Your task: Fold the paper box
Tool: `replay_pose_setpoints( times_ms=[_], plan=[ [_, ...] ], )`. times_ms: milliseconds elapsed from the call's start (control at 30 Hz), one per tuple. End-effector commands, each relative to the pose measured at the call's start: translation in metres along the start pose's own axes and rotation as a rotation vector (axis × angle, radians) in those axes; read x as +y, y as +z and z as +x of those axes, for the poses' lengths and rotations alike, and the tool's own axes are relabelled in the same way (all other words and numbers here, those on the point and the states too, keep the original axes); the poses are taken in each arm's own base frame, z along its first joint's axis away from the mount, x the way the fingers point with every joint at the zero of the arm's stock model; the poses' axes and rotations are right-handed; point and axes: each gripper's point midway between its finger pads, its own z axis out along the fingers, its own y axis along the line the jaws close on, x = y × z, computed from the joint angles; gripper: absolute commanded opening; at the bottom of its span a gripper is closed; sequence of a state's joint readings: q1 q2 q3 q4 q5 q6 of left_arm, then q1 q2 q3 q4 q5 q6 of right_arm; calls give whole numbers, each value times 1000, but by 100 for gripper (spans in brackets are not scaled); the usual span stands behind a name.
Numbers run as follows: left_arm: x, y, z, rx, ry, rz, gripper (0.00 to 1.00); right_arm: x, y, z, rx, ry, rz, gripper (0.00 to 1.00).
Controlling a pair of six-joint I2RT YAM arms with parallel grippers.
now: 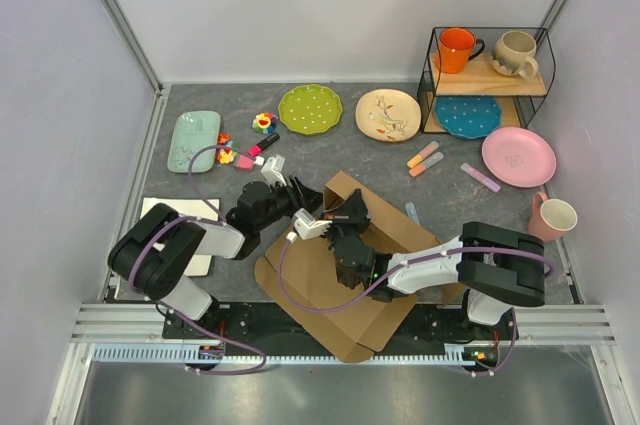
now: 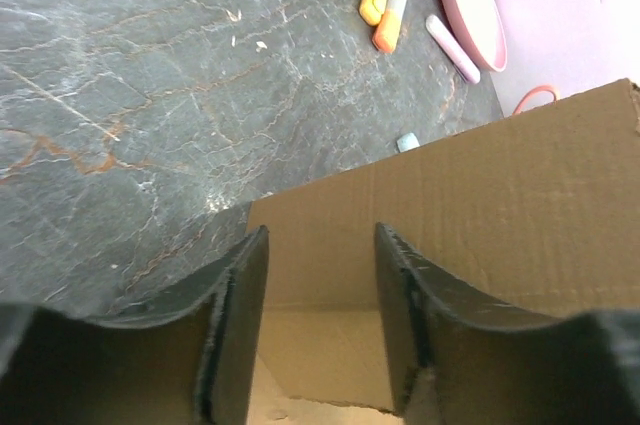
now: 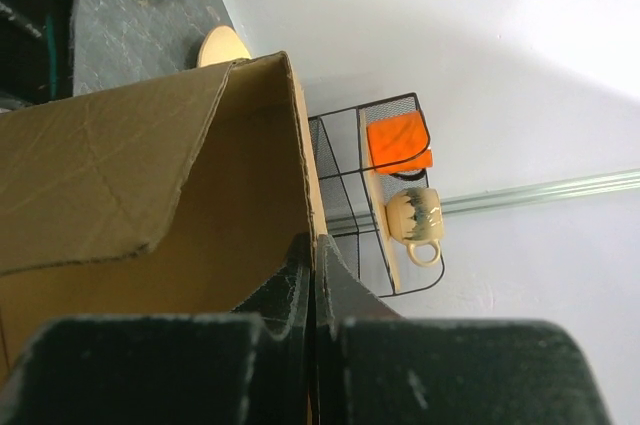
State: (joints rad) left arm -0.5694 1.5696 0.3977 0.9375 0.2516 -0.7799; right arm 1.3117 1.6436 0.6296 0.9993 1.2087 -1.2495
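The paper box (image 1: 320,290) is a brown corrugated cardboard die-cut lying at the table's near middle, with one flap raised at its far end. My right gripper (image 1: 351,211) reaches in from the right and is shut on that raised flap. In the right wrist view the thin cardboard edge (image 3: 305,165) runs straight into the closed right gripper (image 3: 316,250). My left gripper (image 1: 308,201) comes in from the left beside that flap. In the left wrist view the left gripper (image 2: 320,245) stands open, with a cardboard panel (image 2: 480,215) behind and below its fingers (image 2: 400,295) and nothing clamped.
Behind the box lie green (image 1: 310,108), cream (image 1: 387,114) and pink (image 1: 518,156) plates and several markers (image 1: 424,157). A wire rack (image 1: 488,80) at the back right holds two mugs and a blue plate. A pink mug (image 1: 552,215) stands right, a teal tray (image 1: 194,140) and a white tray (image 1: 180,211) left.
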Motion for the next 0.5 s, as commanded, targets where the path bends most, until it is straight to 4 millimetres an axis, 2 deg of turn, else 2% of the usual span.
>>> replay_pose_setpoints(
  times_ms=[0,200,467],
  plan=[
    [-24,-11,-22,-105,84,66,64,21,-4,11,17,-9,-41,0],
    [-35,-18,-20,-121,167,115,69,20,-4,10,10,8,-45,0],
    [-30,-33,1,-95,212,129,70,23,-5,9,8,27,-64,0]
  ],
)
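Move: The paper box's loose left-end flap stands right in front of the left fingers, about 4 cm to their right, 3 cm farther out and roughly level. The box wall pinched by the right hand is about 10 cm to the left hand's right, 2 cm out and some 6 cm higher. The black pen lies about 13 cm ahead and 12 cm left of the left hand, 9 cm lower. From the right hand the flap is about 5 cm left, 2 cm ahead and 5 cm below. Ease the left gripper off the box flap: lift it about 2 cm while sliding slightly left, then draw it back a little over 1 cm. Tip the fingers up some 10 degrees and spread them from half open to clearly wider. Keep the right gripper still and shut on the box wall. ##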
